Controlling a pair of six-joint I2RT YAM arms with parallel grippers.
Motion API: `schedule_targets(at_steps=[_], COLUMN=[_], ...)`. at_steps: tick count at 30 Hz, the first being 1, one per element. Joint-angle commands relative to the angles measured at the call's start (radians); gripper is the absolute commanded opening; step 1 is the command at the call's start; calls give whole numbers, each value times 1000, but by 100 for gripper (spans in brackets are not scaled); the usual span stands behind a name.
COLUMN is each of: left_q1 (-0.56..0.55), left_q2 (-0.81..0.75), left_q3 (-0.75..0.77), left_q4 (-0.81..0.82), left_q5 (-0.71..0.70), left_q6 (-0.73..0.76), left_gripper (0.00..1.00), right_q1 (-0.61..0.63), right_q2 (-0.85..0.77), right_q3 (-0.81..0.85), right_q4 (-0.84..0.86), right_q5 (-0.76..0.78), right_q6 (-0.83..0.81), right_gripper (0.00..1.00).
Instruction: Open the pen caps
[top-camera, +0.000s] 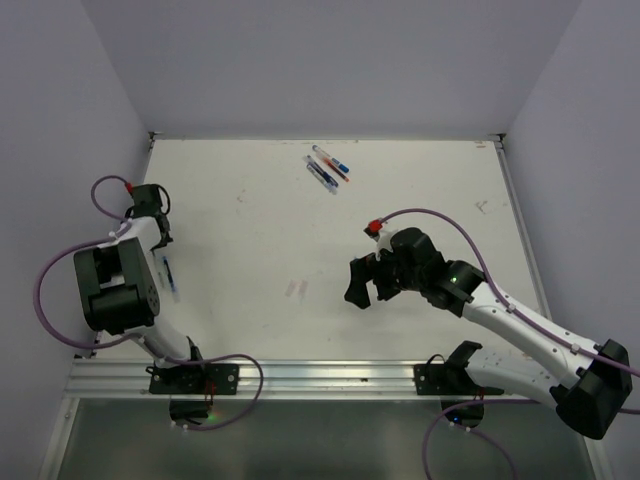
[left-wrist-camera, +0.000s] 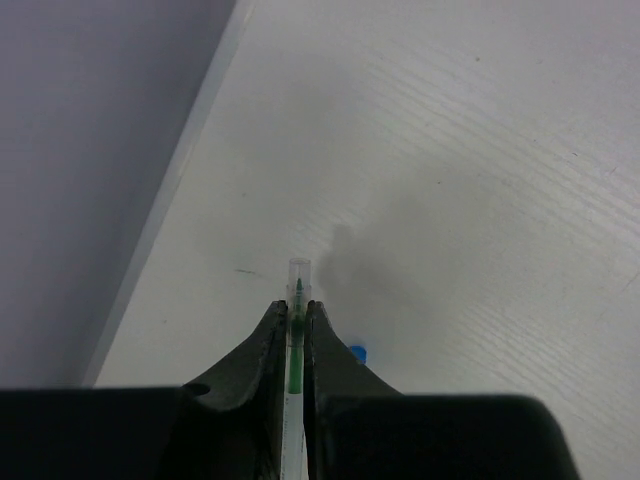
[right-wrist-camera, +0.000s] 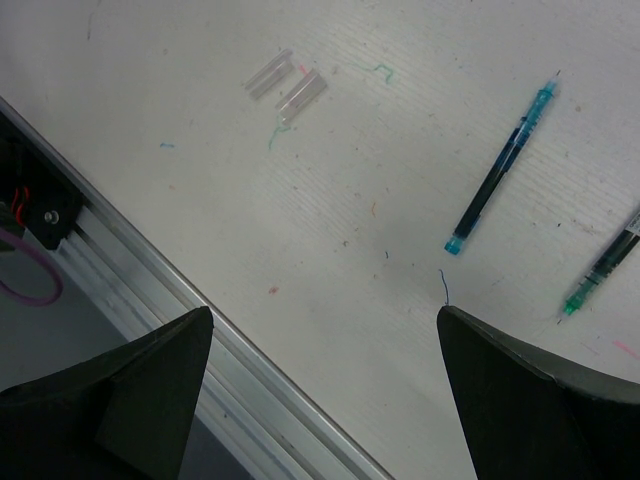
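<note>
My left gripper (left-wrist-camera: 294, 305) is shut on a thin pen (left-wrist-camera: 297, 340) with a green tip. A clear pen cap (left-wrist-camera: 299, 270) covers that tip and sticks out past the fingertips. From above, this gripper (top-camera: 155, 222) sits at the table's left side by the wall. My right gripper (top-camera: 366, 283) hangs open over the middle, and its jaws (right-wrist-camera: 325, 312) stand wide with nothing between them. Two loose clear caps (right-wrist-camera: 286, 86) lie on the table (top-camera: 296, 289). A blue pen (right-wrist-camera: 500, 170) and a green-tipped pen (right-wrist-camera: 605, 265) lie bare beyond them.
Four more pens (top-camera: 328, 168) lie close together at the back of the table. A small blue piece (left-wrist-camera: 357, 351) rests on the table just right of my left fingers. The metal rail (right-wrist-camera: 150, 270) runs along the near edge. Walls close in the left, back and right sides.
</note>
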Motion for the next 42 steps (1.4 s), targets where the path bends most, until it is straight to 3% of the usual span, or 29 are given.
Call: schedule_targets(at_steps=[1,7,11,15,22,26,31,42], left_q1=[-19,-93,-243,-364,-593,-718,-817,-875], left_q2=[-102,-204,-247,-305,-403,-477,-518,-531], left_q3=[25,109,189,145,-19,-143,-211,-280], left_q4=[-34,-122,-170,-66,191,360,511,678], left_q5=[-113,-135,37,246,485,551,620,705], left_q6=[7,-34,-129,-265,-483,-632,-744,-884], left_gripper=[0,0,0,0,0,0,0,0], right_q1=[6,6,4,4,3,3,3,4], right_q2=[-21,-7,-6,-52,-4,-42,-62,60], right_q3=[-3,0,18,-11,38,-35,-123,-156], right_q4=[11,13,-2,39,73,252,523,797], right_q5=[16,22,62,128,-16,-128,-156,-145], right_q6=[-11,1,1,26,38,96,211,368], right_gripper=[99,99,99,99,98,95,88,74])
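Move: The left gripper already holds the green pen near its far end, at the table's left edge. From it the open right gripper lies some 52 cm to the right, 16 cm back and 12 cm higher; the capped blue pen lies about 10 cm back and 5 cm right. From the right gripper the green pen is about 50 cm left, 10 cm ahead and 13 cm below; the loose caps are 15 cm left, 3 cm ahead, and the uncapped blue pen some 8 cm straight ahead, both 14 cm below. Lift the left gripper with the green pen still pinched, then sweep it some 44 cm right towards the right gripper, ending about 20 cm higher, and roll the wrist until the fingers point right. Late in the sweep bring the right gripper about 7 cm left and 5 cm up to meet the pen, tilting its fingertips up nearly 30 degrees and closing them partway, still open. ##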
